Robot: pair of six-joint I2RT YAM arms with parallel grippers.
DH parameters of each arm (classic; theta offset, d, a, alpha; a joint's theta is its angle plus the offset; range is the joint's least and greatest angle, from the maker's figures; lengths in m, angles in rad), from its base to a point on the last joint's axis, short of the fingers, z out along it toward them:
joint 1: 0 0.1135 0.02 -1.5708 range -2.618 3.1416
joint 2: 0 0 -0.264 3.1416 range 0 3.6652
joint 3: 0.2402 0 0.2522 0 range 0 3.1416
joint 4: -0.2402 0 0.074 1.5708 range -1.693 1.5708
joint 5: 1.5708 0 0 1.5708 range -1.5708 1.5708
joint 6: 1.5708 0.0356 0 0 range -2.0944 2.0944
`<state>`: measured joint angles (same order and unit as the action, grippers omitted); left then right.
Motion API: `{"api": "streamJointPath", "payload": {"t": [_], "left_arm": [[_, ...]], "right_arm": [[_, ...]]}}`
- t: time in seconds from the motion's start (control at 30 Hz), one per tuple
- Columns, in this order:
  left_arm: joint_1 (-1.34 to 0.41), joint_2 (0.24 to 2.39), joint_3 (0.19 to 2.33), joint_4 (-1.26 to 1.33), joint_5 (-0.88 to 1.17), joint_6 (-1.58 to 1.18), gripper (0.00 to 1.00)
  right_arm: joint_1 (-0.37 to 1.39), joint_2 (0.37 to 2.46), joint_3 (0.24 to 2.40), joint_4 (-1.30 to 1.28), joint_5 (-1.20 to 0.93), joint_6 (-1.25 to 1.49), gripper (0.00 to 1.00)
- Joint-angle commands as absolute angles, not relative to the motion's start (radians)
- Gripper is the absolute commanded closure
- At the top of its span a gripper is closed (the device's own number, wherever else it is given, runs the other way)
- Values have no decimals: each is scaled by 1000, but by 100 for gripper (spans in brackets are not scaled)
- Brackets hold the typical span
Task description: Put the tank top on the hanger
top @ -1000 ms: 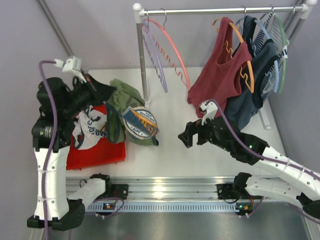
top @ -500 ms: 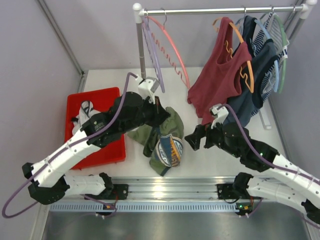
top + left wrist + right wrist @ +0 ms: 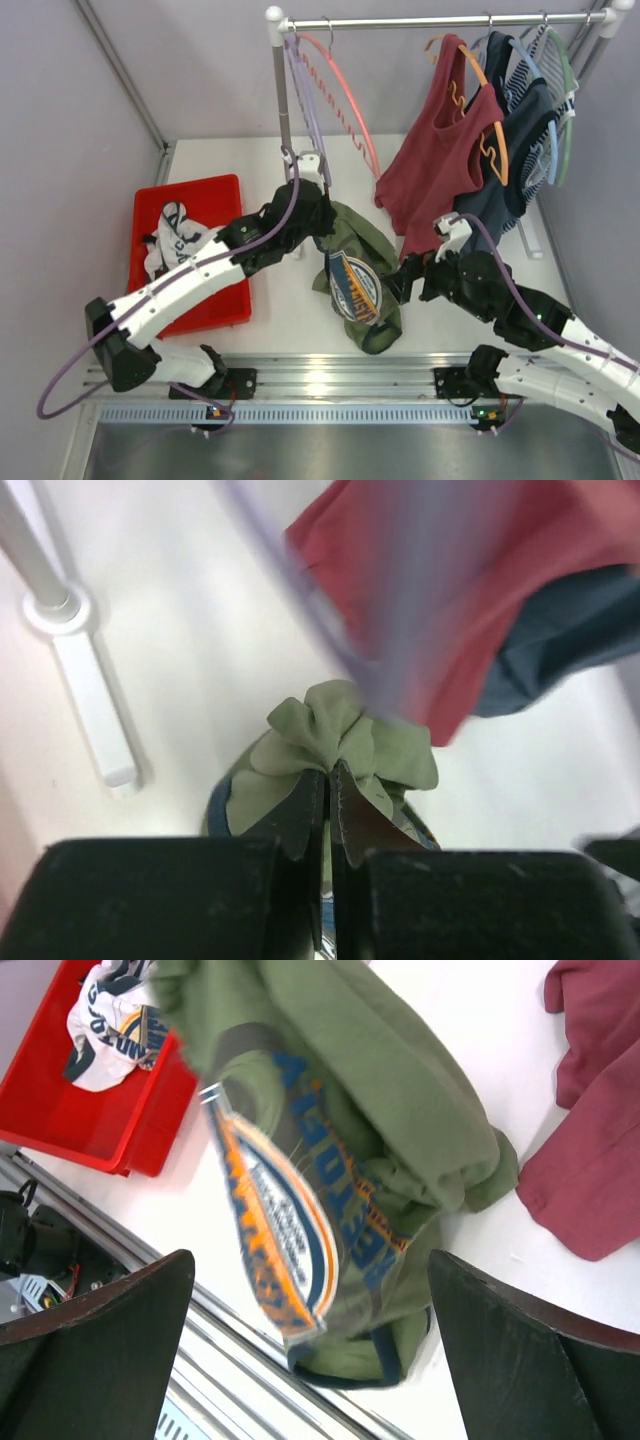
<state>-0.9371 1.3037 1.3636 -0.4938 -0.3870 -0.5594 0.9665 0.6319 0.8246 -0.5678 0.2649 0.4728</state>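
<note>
The olive-green tank top (image 3: 358, 272) with navy trim and a round chest print hangs from my left gripper (image 3: 322, 212), which is shut on a bunch of its fabric (image 3: 340, 735) above the table's middle. Its lower end drags near the front rail. My right gripper (image 3: 403, 284) is open, just right of the hanging top; in the right wrist view the top (image 3: 340, 1150) fills the space between its spread fingers. The salmon-pink hanger (image 3: 345, 95) with the zigzag bar hangs on the rail at the left end, behind my left gripper.
A lilac hanger (image 3: 305, 105) hangs beside the pink one by the rack post (image 3: 283, 110). A dark red tank top (image 3: 440, 150) on an orange hanger and further garments hang at the right. A red tray (image 3: 215, 300) at the left holds a white printed garment (image 3: 175, 240).
My left arm has swung from the red tray to the table's middle, carrying the tank top rightward. My right gripper has shifted slightly right and nearer the front.
</note>
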Motion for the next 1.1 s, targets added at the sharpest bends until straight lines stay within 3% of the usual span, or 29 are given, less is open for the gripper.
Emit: {"api": "streamJointPath", "payload": {"t": [0.0,0.13,0.33,0.6,0.67,1.07], "left_arm": [[-809,1360,1307,-330,-257,-565,100],[-712,1524,1365,-284,-172,-545,100],[-667,1698,1462,-293,-103,-561,100],[-670,1637,1306,-221,-52,-583,82],[-670,1625,1284,-225,-54,-578,81],[-669,1595,1261,-230,-26,-549,72]], "right_arm": [[976,615,810,-581,256,488,0],[979,646,758,-595,167,489,0],[1044,739,586,-494,89,567,10],[1258,932,523,-316,218,615,18],[1311,972,537,-310,280,614,25],[1368,1259,568,-181,344,565,37]]}}
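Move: The left gripper already holds the green tank top, which hangs with its middle about 5 cm back, 9 cm right and 20 cm below. Its table patch lies 11 cm ahead, 6 cm right and 30 cm below; the rack foot is 15 cm ahead, 10 cm left, just as low. From the right hand, the tank top's lower end is about 6 cm back, 6 cm left and 22 cm below; the maroon top's hem is 20 cm ahead, 2 cm right and 20 cm below. Bring the left gripper down some 15 cm and about 10 cm forward to lower the tank top beside the rack foot, tipping the fingers down; ease back a couple of centimetres while loosening them to roughly a quarter open. Meanwhile drop the open right gripper over 20 cm, back and left, onto the tank top's lower end, rolling its left side down and narrowing the jaws to two-thirds. ##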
